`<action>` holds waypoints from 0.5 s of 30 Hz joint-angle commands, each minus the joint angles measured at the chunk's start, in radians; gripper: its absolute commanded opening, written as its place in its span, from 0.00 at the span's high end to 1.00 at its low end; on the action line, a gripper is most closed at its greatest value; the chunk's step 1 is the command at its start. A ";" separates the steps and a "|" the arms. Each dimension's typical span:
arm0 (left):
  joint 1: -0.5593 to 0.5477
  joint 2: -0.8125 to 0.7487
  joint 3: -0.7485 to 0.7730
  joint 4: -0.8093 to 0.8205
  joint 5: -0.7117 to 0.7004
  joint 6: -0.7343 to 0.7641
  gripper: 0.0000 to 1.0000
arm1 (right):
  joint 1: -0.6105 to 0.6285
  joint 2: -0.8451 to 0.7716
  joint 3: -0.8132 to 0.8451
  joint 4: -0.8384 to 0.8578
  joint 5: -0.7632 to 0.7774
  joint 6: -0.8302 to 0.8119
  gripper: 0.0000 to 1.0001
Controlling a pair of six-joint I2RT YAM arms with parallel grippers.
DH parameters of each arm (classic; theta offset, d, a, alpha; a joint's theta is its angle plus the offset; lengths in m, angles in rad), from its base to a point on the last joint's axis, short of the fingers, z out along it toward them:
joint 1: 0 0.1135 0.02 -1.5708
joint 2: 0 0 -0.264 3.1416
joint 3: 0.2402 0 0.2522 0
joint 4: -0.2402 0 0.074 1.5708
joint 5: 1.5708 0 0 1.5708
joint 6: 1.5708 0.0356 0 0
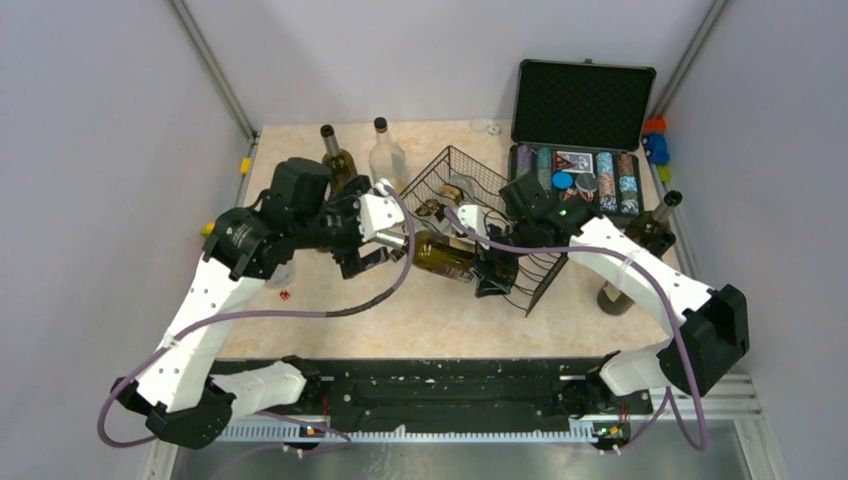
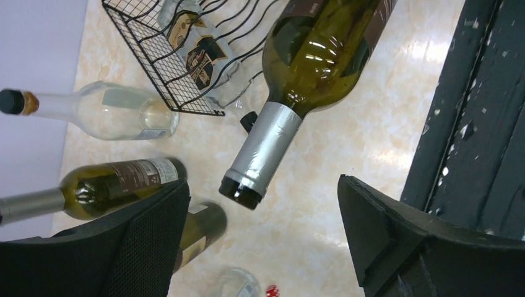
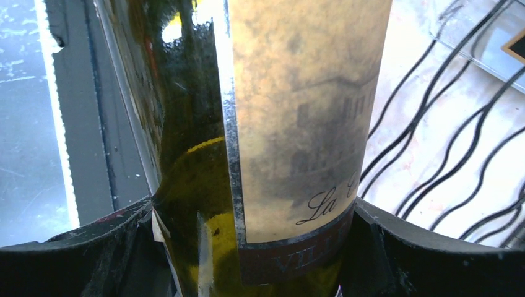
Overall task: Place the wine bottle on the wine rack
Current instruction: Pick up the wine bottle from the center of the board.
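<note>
The wine bottle (image 1: 443,255) is dark green with a silver foil neck and a beige label. It hangs roughly level at the near-left side of the black wire wine rack (image 1: 470,180). My right gripper (image 1: 492,272) is shut on its body, and in the right wrist view the bottle (image 3: 297,111) fills the space between both fingers (image 3: 396,247). My left gripper (image 2: 263,207) stands open just beyond the foil neck (image 2: 263,148), touching nothing. In the top view the left gripper (image 1: 366,258) is at the bottle's neck end. Rack wires (image 3: 433,154) show behind the bottle.
A labelled bottle (image 2: 198,52) lies in the rack. A clear bottle (image 1: 387,155) and a green bottle (image 1: 338,165) stand behind my left arm. An open black case (image 1: 580,110) of poker chips sits at the back right, another bottle (image 1: 650,225) beside it. A red die (image 1: 284,294) lies on the table.
</note>
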 commanded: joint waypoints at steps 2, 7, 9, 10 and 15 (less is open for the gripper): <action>-0.108 0.016 -0.039 -0.004 -0.129 0.153 0.07 | -0.005 0.002 0.096 0.013 -0.157 -0.044 1.00; -0.185 0.048 -0.062 0.015 -0.183 0.214 0.07 | -0.005 0.019 0.103 -0.012 -0.187 -0.050 1.00; -0.209 0.065 -0.067 0.014 -0.212 0.235 0.08 | -0.005 0.019 0.097 -0.008 -0.196 -0.047 1.00; -0.220 0.075 -0.069 0.014 -0.229 0.246 0.09 | -0.005 0.019 0.095 -0.010 -0.199 -0.048 1.00; -0.282 0.120 -0.073 0.015 -0.300 0.282 0.11 | -0.005 0.005 0.072 -0.006 -0.196 -0.054 1.00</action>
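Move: The wine bottle's neck, the part the open left hand is heading for, lies about 8 cm below that hand, 4 cm to its right and 2 cm back. The wire rack's middle is some 22 cm right of the left hand and 2 cm back, and the clear bottle stands straight ahead by about 9 cm, both well below. From the right hand, already gripping the bottle's lower body, the neck is about 19 cm left, 5 cm ahead and slightly higher; the rack's middle is about 7 cm ahead, 1 cm right and 12 cm down. The right hand keeps its grip on the bottle's lower body, easing about 1.5 cm back and a little left, while the left hand comes down some 5 cm and 3 cm to the right, bringing its wide-open fingers towards the neck. The left wrist turns roughly 20 degrees, so the fingers point more steeply down; they stay open, and no touch on the neck can be seen. ##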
